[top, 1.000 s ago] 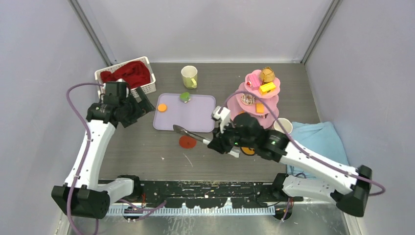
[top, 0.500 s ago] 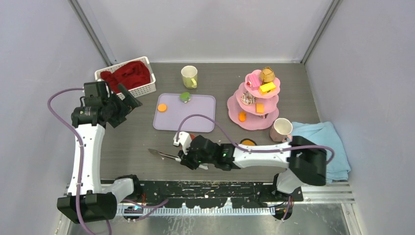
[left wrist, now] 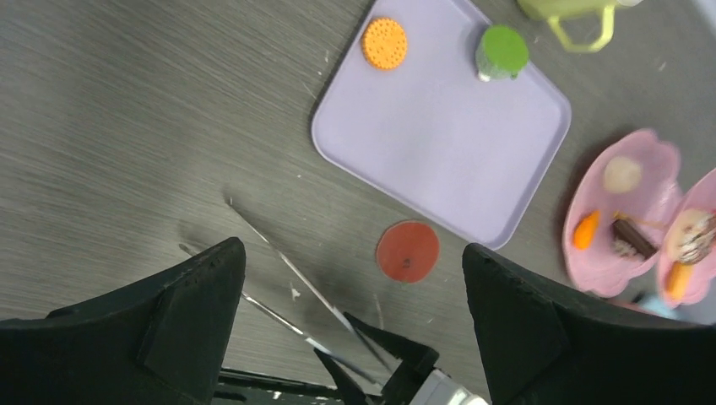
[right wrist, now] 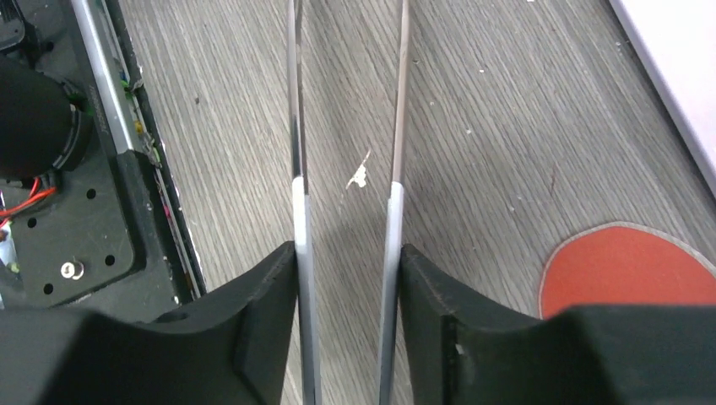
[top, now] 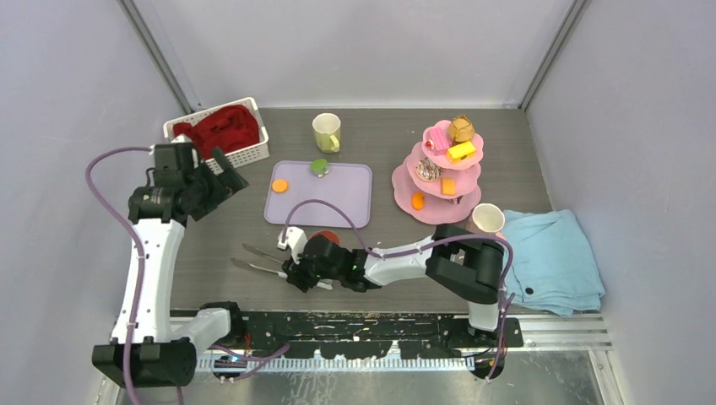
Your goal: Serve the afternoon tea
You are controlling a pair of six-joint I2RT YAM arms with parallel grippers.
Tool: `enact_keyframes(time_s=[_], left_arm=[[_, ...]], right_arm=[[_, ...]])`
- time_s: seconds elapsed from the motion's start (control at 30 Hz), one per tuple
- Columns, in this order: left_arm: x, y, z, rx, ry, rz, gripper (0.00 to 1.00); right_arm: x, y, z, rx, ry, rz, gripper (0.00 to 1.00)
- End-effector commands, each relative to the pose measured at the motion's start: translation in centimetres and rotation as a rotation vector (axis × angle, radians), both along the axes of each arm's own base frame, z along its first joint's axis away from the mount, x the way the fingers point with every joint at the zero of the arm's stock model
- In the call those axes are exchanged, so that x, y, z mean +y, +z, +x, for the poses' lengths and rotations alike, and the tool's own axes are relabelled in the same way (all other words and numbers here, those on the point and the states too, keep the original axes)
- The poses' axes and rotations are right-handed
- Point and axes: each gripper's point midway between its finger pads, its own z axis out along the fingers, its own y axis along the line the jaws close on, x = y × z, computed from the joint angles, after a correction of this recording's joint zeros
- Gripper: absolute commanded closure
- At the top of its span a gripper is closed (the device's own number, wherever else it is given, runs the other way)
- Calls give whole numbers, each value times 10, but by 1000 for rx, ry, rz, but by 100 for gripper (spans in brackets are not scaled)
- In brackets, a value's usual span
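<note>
My right gripper (top: 295,268) lies low near the table's front edge, shut on metal tongs (top: 257,256) whose two arms (right wrist: 295,126) stand spread apart, each against a finger. A flat red coaster (top: 325,238) lies just behind it on the table, next to the lilac tray (top: 342,202). An orange cookie (top: 279,185) and a green pastry (top: 319,167) sit on that tray. The pink three-tier stand (top: 447,216) carries several sweets. A yellow-green mug (top: 327,132) stands at the back, a pink mug (top: 488,219) beside the stand. My left gripper (top: 224,170) hovers open and empty left of the tray.
A white basket (top: 253,156) with a red cloth stands at the back left, behind the left gripper. A folded light-blue towel (top: 553,257) lies at the right. The arms' black base rail (top: 355,325) runs along the front edge, close to the tongs.
The right arm has swept left along the front edge with the tongs, and the tongs' arms have sprung apart. The left arm pulled back to the left.
</note>
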Motion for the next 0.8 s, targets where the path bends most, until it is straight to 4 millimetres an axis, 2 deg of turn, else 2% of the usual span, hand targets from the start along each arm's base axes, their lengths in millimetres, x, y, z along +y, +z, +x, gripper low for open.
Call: enact_keyframes(time_s=[0.0,0.17,0.23,0.33,0.47,0.6,0.63,0.7,0.77], left_arm=[[-12,19,12,-64,-62,215,0],[-33,12,26,-25,-128,219,1],[-35,10,33,-18,-132,228,1],[-40,6,43,-11,-146,228,1],[-56,-5,64,47,-189,275,1],[-88,-12,88,79,-248,348,1],[-97,-14,95,73,-254,356,1],[-114,-25,112,74,-260,367,1],[-132,-32,127,71,-276,370,1]], right_arm=[[34,47,6,-12,-5,161,44],[19,72,17,-62,-71,185,28],[6,85,23,-95,-113,194,22],[-21,111,35,-142,-199,198,19],[-93,138,64,-191,-447,165,11],[-189,148,99,-133,-765,86,9],[-207,160,104,-131,-831,107,9],[-240,178,105,-138,-919,114,9],[-261,199,97,-154,-952,162,7]])
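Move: The left hand is empty and open. The green mug is about 25 cm ahead of it, 19 cm to its right and 20 cm below; the green cake is roughly 18 cm ahead and 17 cm right, the orange biscuit 14 cm ahead and 6 cm right, both some 23 cm down. The right hand has the tongs between its pads, low over the table; from it the pink mug is about 15 cm ahead and 53 cm right, near its own height, and the red disc 10 cm ahead, 8 cm right. The right hand stays low while its part-open fingers spread wide and let go of the tongs, then climbs away from them about 18 cm, swinging some 20 cm right and 10 cm forward towards the pink mug's side and turning about 45 degrees clockwise. Meanwhile the left hand, fingers still wide open, goes right first and then forward and right, sinking slightly, over the tray's left part towards the green mug and green cake, its left side rolling up and the hand turning a little clockwise. ##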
